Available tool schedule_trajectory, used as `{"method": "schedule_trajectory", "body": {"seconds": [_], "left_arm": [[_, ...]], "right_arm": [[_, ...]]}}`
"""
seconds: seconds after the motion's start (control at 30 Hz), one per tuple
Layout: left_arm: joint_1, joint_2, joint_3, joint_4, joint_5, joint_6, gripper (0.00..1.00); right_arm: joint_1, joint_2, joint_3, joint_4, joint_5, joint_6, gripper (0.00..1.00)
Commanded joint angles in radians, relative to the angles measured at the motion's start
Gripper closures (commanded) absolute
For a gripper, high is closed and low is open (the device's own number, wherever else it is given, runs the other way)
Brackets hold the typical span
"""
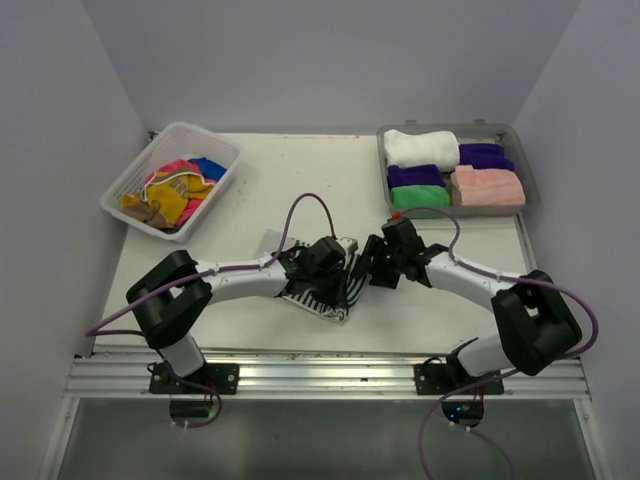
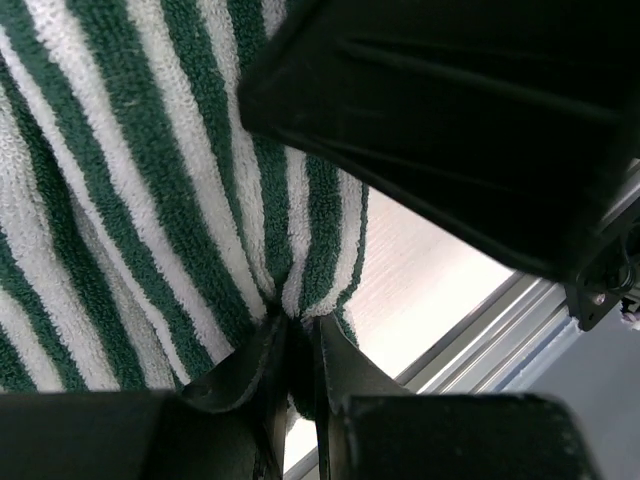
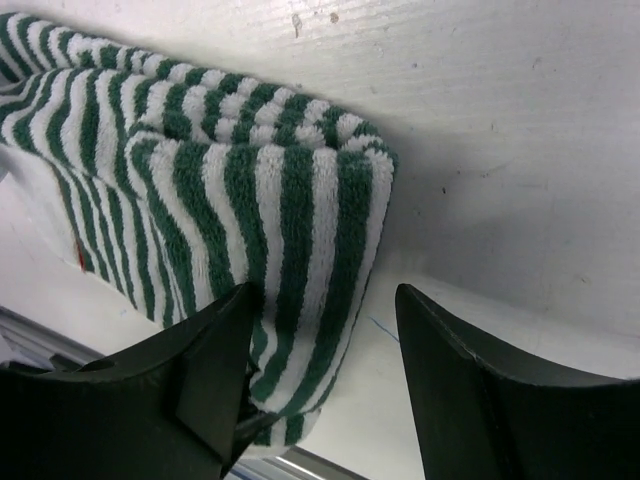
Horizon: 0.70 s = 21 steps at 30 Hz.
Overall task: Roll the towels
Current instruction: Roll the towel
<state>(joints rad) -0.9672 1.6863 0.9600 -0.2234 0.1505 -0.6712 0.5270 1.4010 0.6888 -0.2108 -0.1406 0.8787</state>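
A green-and-white striped towel (image 1: pixel 328 298) lies partly folded on the table between the two arms. My left gripper (image 1: pixel 335 262) is over it. In the left wrist view its jaws are shut on a pinched fold (image 2: pixel 298 322) of the striped towel (image 2: pixel 130 220). My right gripper (image 1: pixel 376 266) is close beside it, on the towel's right. In the right wrist view the right gripper (image 3: pixel 325 300) stands open over the doubled end of the towel (image 3: pixel 250 190). Its left finger (image 3: pixel 200 370) touches the cloth; the right finger (image 3: pixel 470 380) is clear of it.
A white lattice basket (image 1: pixel 215 200) at the back left holds several loose towels in yellow, pink and blue. A grey tray (image 1: pixel 445 129) at the back right holds rolled towels: white (image 1: pixel 420 148), purple (image 1: pixel 482 154), green (image 1: pixel 420 196), pink (image 1: pixel 487 187). A metal rail (image 1: pixel 320 375) runs along the near edge.
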Motion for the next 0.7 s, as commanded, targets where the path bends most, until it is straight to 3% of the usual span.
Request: {"method": "schedule_trajectory", "body": {"seconds": [0.0,0.13,0.2,0.33,0.4,0.5,0.67], "left_arm": [[0.018,-0.048,-0.023,0.068,0.058,-0.011,0.85],[0.031,-0.068,-0.041,0.091,0.093,-0.007,0.85],[0.036,-0.069,-0.047,0.096,0.103,0.002,0.85],[0.044,-0.091,-0.061,0.107,0.127,0.027,0.84],[0.05,-0.102,-0.069,0.102,0.129,0.047,0.83],[0.053,-0.123,-0.063,0.079,0.121,0.088,0.75],[0.055,-0.129,-0.023,0.022,0.101,0.137,0.51]], "right_arm": [[0.011,0.062,0.058,0.051,0.05,0.04,0.39],[0.031,0.113,0.072,0.088,0.047,0.06,0.46],[0.042,0.138,0.081,0.091,0.052,0.069,0.54],[0.044,0.162,0.092,0.114,0.059,0.089,0.8],[0.045,0.161,0.104,0.09,0.073,0.088,1.0],[0.044,0.135,0.121,0.027,0.114,0.085,1.0],[0.042,0.063,0.164,-0.195,0.272,0.114,1.0]]}}
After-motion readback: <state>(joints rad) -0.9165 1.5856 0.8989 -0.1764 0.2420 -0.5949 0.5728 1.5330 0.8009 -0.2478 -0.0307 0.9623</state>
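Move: The striped towel's folded right-hand edge, which the open right hand goes for, is about 2 cm ahead, 2 cm left and 2 cm below it; from the left hand it lies roughly 8 cm ahead and 6 cm right. The left hand still pinches the towel's near corner, right at its fingertips; the pale end lies some 16 cm ahead and 16 cm left of this hand. The green towel in the bin is around 20 cm ahead and 13 cm right of the right hand. Forward, left and a little down onto the folded edge, about 3 cm in all, the right hand shuts its wide-open fingers and pinches the terry, then edges back right by some 1.5 cm. The left hand, after holding nearly still, opens to about half, lets go of the near corner and lifts roughly 2.5 cm off it. ##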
